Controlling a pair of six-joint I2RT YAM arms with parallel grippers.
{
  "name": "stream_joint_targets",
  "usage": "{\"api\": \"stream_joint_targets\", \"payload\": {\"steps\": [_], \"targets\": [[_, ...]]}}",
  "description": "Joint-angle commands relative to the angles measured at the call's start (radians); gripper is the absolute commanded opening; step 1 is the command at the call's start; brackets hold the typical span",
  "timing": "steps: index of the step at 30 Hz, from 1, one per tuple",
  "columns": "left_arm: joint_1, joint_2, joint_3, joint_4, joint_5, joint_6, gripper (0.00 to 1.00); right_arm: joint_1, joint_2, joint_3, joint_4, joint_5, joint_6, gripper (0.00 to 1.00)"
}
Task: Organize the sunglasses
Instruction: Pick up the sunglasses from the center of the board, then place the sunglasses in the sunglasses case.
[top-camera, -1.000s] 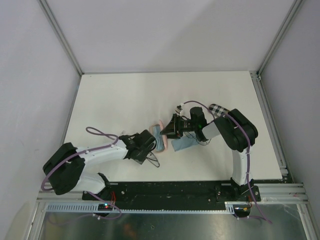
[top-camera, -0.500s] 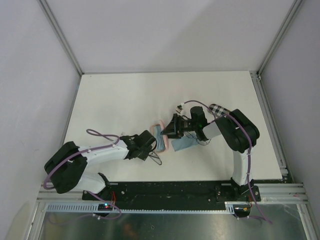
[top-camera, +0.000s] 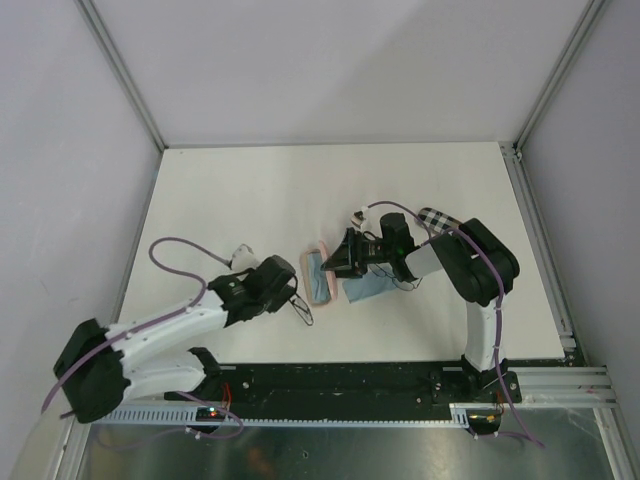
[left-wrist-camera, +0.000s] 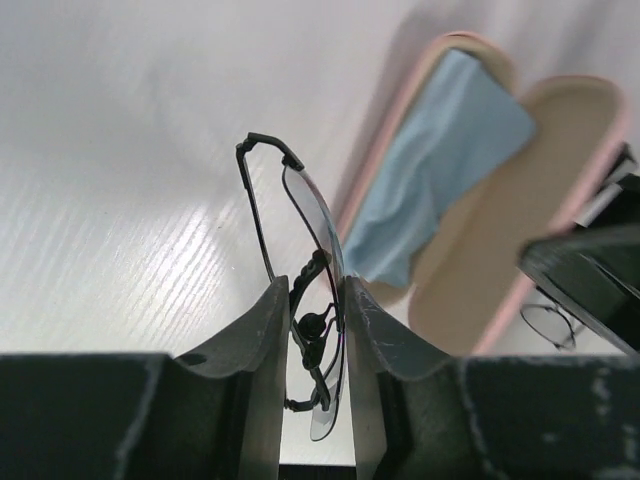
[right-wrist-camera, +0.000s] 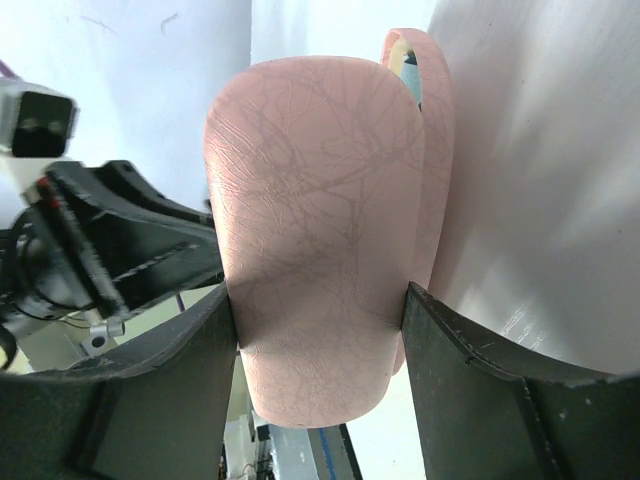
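A thin dark-framed pair of sunglasses stands on edge between my left gripper's fingers, which are shut on its bridge; in the top view it hangs at the fingertips, just left of the case. An open pink case lies mid-table with a light blue cloth inside. My right gripper is shut on the case's raised lid, holding it up. A second wire pair lies beyond the case, partly hidden by the right gripper.
Another light blue cloth lies under the right gripper. A black-and-white checkered case sits behind the right arm's wrist. The table's near edge and the arms' mounting rail are close below the left gripper.
The left jaws have closed on the sunglasses, and the left arm has swung its elbow leftward, pulling the wrist slightly left. The right arm and the pink case have not moved.
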Motion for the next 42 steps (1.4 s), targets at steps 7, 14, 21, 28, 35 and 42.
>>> {"api": "stream_joint_targets", "payload": {"steps": [7, 14, 21, 28, 35, 42], "targets": [[0.091, -0.317, -0.119, 0.331, 0.109, 0.478, 0.31, -0.009, -0.055, 0.019, 0.024, -0.002, -0.021, 0.46], [0.199, -0.225, -0.14, 0.695, 0.357, 0.649, 0.3, -0.013, -0.071, 0.019, -0.015, 0.0, -0.043, 0.46], [0.236, -0.03, -0.111, 0.92, 0.487, 0.696, 0.31, -0.021, -0.08, 0.018, -0.01, -0.008, -0.029, 0.46], [0.272, 0.096, -0.133, 1.037, 0.549, 0.703, 0.3, -0.031, -0.086, 0.019, 0.006, -0.02, -0.013, 0.46], [0.32, 0.181, -0.154, 1.109, 0.618, 0.712, 0.3, -0.033, -0.071, 0.019, 0.033, -0.034, 0.01, 0.46], [0.343, 0.242, -0.186, 1.198, 0.695, 0.721, 0.3, -0.034, -0.048, 0.019, 0.063, -0.034, 0.032, 0.46]]}}
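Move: Off to the left hand's right, some 7 cm away and about 4 cm farther out, lies the open pink case, its middle roughly 2 cm below the hand that already holds the sunglasses. The right gripper stands about 5 cm ahead and 10 cm to the right, and the light blue cloth on the table about level and 18 cm right. From the right hand, the case's middle is about 3 cm left, 1 cm back and 2 cm lower. Carrying the pinched sunglasses clear of the table, the left hand rises about 8 cm, then swings some 9 cm forward and 6 cm right over the open case, sinking about 4 cm at the end. Its wrist tips the fingers up and turns clockwise, each some 30 degrees. The right hand keeps its hold on the case's lid, easing back to the right a centimetre. ##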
